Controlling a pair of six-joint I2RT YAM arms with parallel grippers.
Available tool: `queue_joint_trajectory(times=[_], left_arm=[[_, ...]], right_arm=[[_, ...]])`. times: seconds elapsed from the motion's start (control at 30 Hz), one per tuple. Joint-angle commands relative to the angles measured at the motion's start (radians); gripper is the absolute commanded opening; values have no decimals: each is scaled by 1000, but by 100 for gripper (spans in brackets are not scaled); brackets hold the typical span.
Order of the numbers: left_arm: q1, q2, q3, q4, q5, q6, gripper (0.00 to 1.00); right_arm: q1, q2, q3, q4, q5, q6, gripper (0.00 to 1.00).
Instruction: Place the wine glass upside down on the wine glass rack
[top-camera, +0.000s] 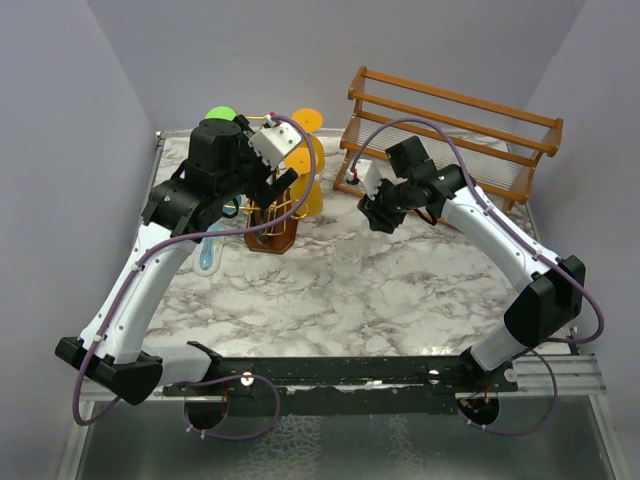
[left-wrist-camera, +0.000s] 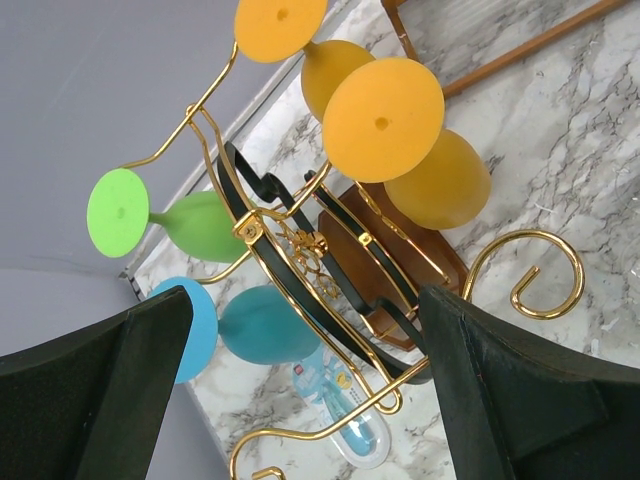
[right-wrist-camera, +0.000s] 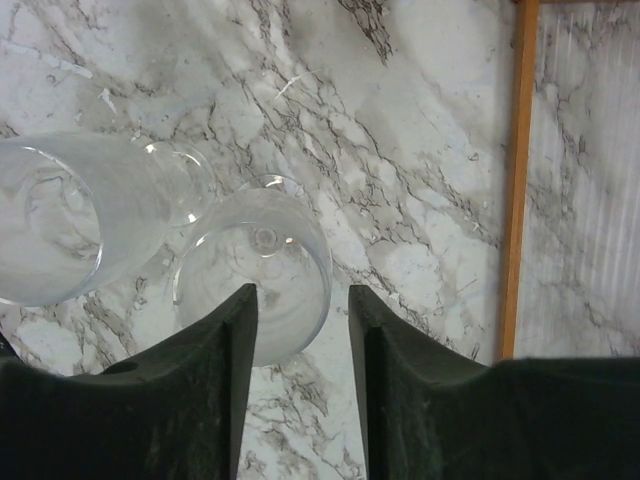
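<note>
A clear wine glass (right-wrist-camera: 255, 265) stands on the marble, seen from above, and shows faintly in the top view (top-camera: 350, 246). A second clear glass (right-wrist-camera: 60, 215) stands next to it on the left. My right gripper (right-wrist-camera: 300, 295) hovers over the first glass, jaws partly apart, the left finger (right-wrist-camera: 215, 380) overlapping its rim and nothing clamped. The wine glass rack (left-wrist-camera: 290, 240), gold wire on a brown base (top-camera: 270, 238), carries orange (left-wrist-camera: 383, 120), green (left-wrist-camera: 118, 212) and blue (left-wrist-camera: 265, 325) glasses upside down. My left gripper (left-wrist-camera: 305, 300) is wide open just above the rack, in the top view too (top-camera: 280, 188).
A larger brown wooden slatted rack (top-camera: 450, 130) stands at the back right, its bar (right-wrist-camera: 520, 180) close to my right gripper. A blue toothbrush pack (left-wrist-camera: 350, 420) lies on the marble beside the wire rack's left side (top-camera: 208, 255). Grey walls close in the table.
</note>
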Motion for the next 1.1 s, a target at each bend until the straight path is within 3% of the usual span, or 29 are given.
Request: queue_joint_trajectory(times=[0.0,0.3,0.7,1.07], left_arm=[[8,-31,-25,30,41,-6,99],[10,-33,-2,33,19,3,99],[11,-19,3,43,1,5,99],[24,4,15,59,-11,-22,99]], right_arm=[[15,12,30,-21,48,7,38],[24,28,23,-11,77,6,26],[24,24,-8,18,117,-4,2],[17,-76,-60,96,342,-58,2]])
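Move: Just back-left of the right hand, the nearer clear wine glass has its middle about 2 cm back, 2 cm left and 5 cm below; its far-right rim already lies between the half-open fingers. The second clear glass stands roughly 7 cm back and 8 cm left of the hand, the gold glass rack about 25 cm left and 5 cm ahead, the wooden rack some 15 cm ahead and 16 cm right. From the left hand, the nearer glass lies about 22 cm right, 3 cm back and 23 cm below. Closing from half open until nearly shut, the right hand pinches the forward-right wall of the nearer clear glass at its rim, one finger inside and one outside, while sinking about 1 cm. Then, with the grip kept, it moves some 2 cm right and 1.5 cm forward, away from the second glass, the wrist turning about 10 degrees so the fingers point more steeply down. ##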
